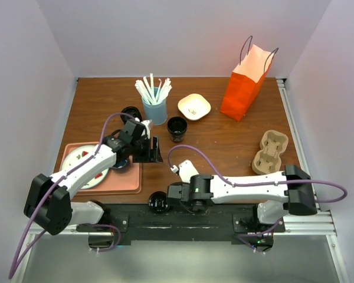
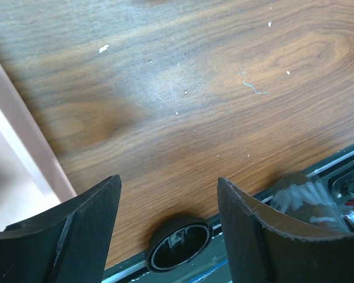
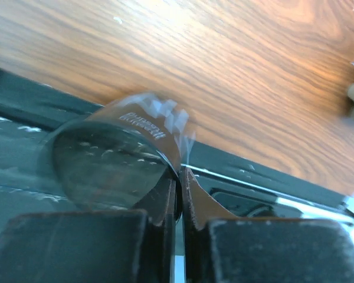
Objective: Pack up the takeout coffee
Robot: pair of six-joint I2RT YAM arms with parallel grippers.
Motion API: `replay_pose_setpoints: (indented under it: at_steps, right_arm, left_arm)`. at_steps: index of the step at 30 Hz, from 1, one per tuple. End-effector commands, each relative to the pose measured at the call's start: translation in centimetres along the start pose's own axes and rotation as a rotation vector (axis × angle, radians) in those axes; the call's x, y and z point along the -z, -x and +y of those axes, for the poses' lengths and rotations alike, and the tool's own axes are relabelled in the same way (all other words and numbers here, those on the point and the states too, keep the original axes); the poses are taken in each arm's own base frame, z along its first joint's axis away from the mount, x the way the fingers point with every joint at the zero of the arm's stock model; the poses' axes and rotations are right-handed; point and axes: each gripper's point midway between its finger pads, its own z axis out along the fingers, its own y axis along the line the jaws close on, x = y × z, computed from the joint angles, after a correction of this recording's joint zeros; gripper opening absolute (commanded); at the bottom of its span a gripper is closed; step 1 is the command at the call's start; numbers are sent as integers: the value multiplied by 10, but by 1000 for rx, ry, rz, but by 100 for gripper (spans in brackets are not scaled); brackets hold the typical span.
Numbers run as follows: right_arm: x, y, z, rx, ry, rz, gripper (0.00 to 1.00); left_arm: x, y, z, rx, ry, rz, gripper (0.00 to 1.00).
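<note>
The takeout coffee's black tapered cup [image 1: 177, 128] stands open-topped in the middle of the table, in front of the straw tumbler. A round black cup [image 1: 159, 201] sits at the table's near edge, tilted; it also shows in the left wrist view [image 2: 180, 243]. My right gripper [image 1: 167, 199] reaches left along that edge and is shut on a clear plastic piece [image 3: 156, 127], its fingers pressed together [image 3: 180, 175]. My left gripper [image 1: 153, 150] hangs open over bare wood beside the pink tray, nothing between its fingers [image 2: 168, 183].
An orange paper bag [image 1: 245, 82] stands at the back right. A cardboard cup carrier [image 1: 271, 152] lies at the right. A blue tumbler of white straws [image 1: 154, 107], a white bowl [image 1: 194, 107], another black round thing [image 1: 131, 112] and a pink tray [image 1: 130, 178] with a plate [image 1: 82, 162] are at the left.
</note>
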Motion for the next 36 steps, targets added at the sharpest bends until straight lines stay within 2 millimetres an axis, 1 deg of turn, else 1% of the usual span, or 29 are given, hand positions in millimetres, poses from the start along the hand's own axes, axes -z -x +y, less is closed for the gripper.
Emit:
replay_pose_setpoints:
  at_steps: [1, 2, 3, 4, 5, 6, 7, 8, 9, 10, 11, 13, 14, 15, 17, 18, 19, 20, 21, 22, 23, 26, 28, 30, 32, 33, 35, 36]
  right_arm:
    - [24, 36, -2, -124, 74, -123, 0]
    - [22, 44, -7, -163, 83, -124, 0]
    - [22, 56, -6, -214, 123, -149, 0]
    - [25, 65, -12, -243, 162, -172, 0]
    - [15, 71, -23, -311, 182, -147, 0]
    - [14, 88, -22, -372, 230, -187, 0]
    - [17, 97, -30, -400, 265, -216, 0]
    - [5, 103, -43, -453, 255, -216, 0]
    - [3, 114, -41, -490, 299, -234, 0]
    - [-3, 117, -44, -492, 299, -234, 0]
    - [-17, 117, -52, -516, 273, -213, 0]
    - [-30, 120, -53, -539, 272, -189, 0]
    - [-41, 119, -54, -550, 255, -168, 0]
    - [-44, 123, -54, -571, 254, -171, 0]
    - [-54, 124, -58, -611, 246, -156, 0]
    - [-59, 127, -57, -630, 255, -159, 0]
    - [-63, 127, -55, -654, 274, -145, 1]
    - [-71, 124, -60, -677, 266, -127, 2]
    - [-76, 125, -60, -698, 268, -118, 2]
    - [-79, 124, -61, -710, 266, -111, 3]
    - [-81, 124, -64, -722, 261, -107, 3]
    - [-86, 126, -65, -739, 264, -102, 7]
    - [-89, 125, -65, -751, 259, -90, 11]
    - [-89, 127, -64, -760, 261, -92, 17]
    - [-88, 129, -65, -771, 265, -100, 20]
    - [-87, 129, -65, -773, 266, -101, 26]
    - [-80, 136, -70, -785, 271, -121, 34]
    - [-78, 136, -73, -783, 260, -121, 41]
  left_arm:
    - [17, 22, -3, -56, 4, -82, 70]
    - [20, 24, -3, -76, 6, -86, 70]
    - [20, 23, -3, -90, 9, -85, 70]
    - [22, 24, -3, -108, 7, -87, 69]
    - [24, 24, -2, -147, 7, -91, 68]
    - [26, 23, -1, -167, 6, -92, 68]
    - [31, 21, -1, -188, 4, -89, 68]
    - [34, 20, 0, -221, 15, -87, 68]
    - [36, 16, -2, -244, 23, -76, 68]
    - [39, 11, 1, -255, 48, -55, 68]
    - [40, 6, -1, -265, 46, -42, 68]
    - [38, -9, -12, -289, 23, -3, 66]
    - [38, -14, -17, -281, 17, 6, 66]
    - [37, -25, -28, -312, -1, 24, 65]
    - [35, -34, -39, -305, -2, 32, 64]
    - [35, -44, -49, -330, -24, 48, 63]
    - [32, -49, -54, -331, -30, 56, 62]
    - [30, -61, -62, -341, -45, 77, 61]
    - [29, -66, -65, -342, -48, 89, 59]
    - [24, -73, -67, -348, -41, 108, 58]
    - [23, -84, -74, -365, -52, 128, 58]
    - [16, -102, -73, -376, -20, 178, 55]
    - [12, -112, -73, -384, -15, 203, 52]
    - [12, -121, -78, -385, -24, 218, 51]
    - [7, -130, -76, -382, -5, 246, 50]
    - [5, -133, -74, -378, 5, 257, 50]
    - [-1, -140, -66, -359, 42, 282, 50]
    - [-4, -141, -61, -351, 66, 286, 50]
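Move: The right hand, already pinching the cup, takes it to bare table about 16 cm ahead and 3 cm left, 6 cm lower; another black cup stands some 11 cm beyond that spot and 4 cm left of it. The black lid lies about 12 cm straight back from the empty left hand, 9 cm below; from the right hand it lies 10 cm left, 3 cm ahead. The blue mug is 14 cm left of the left hand, level with it. Right hand arcs the cup 16 cm forward, then opens; left swings 15 cm back-right towards lid, fingers narrowing. ##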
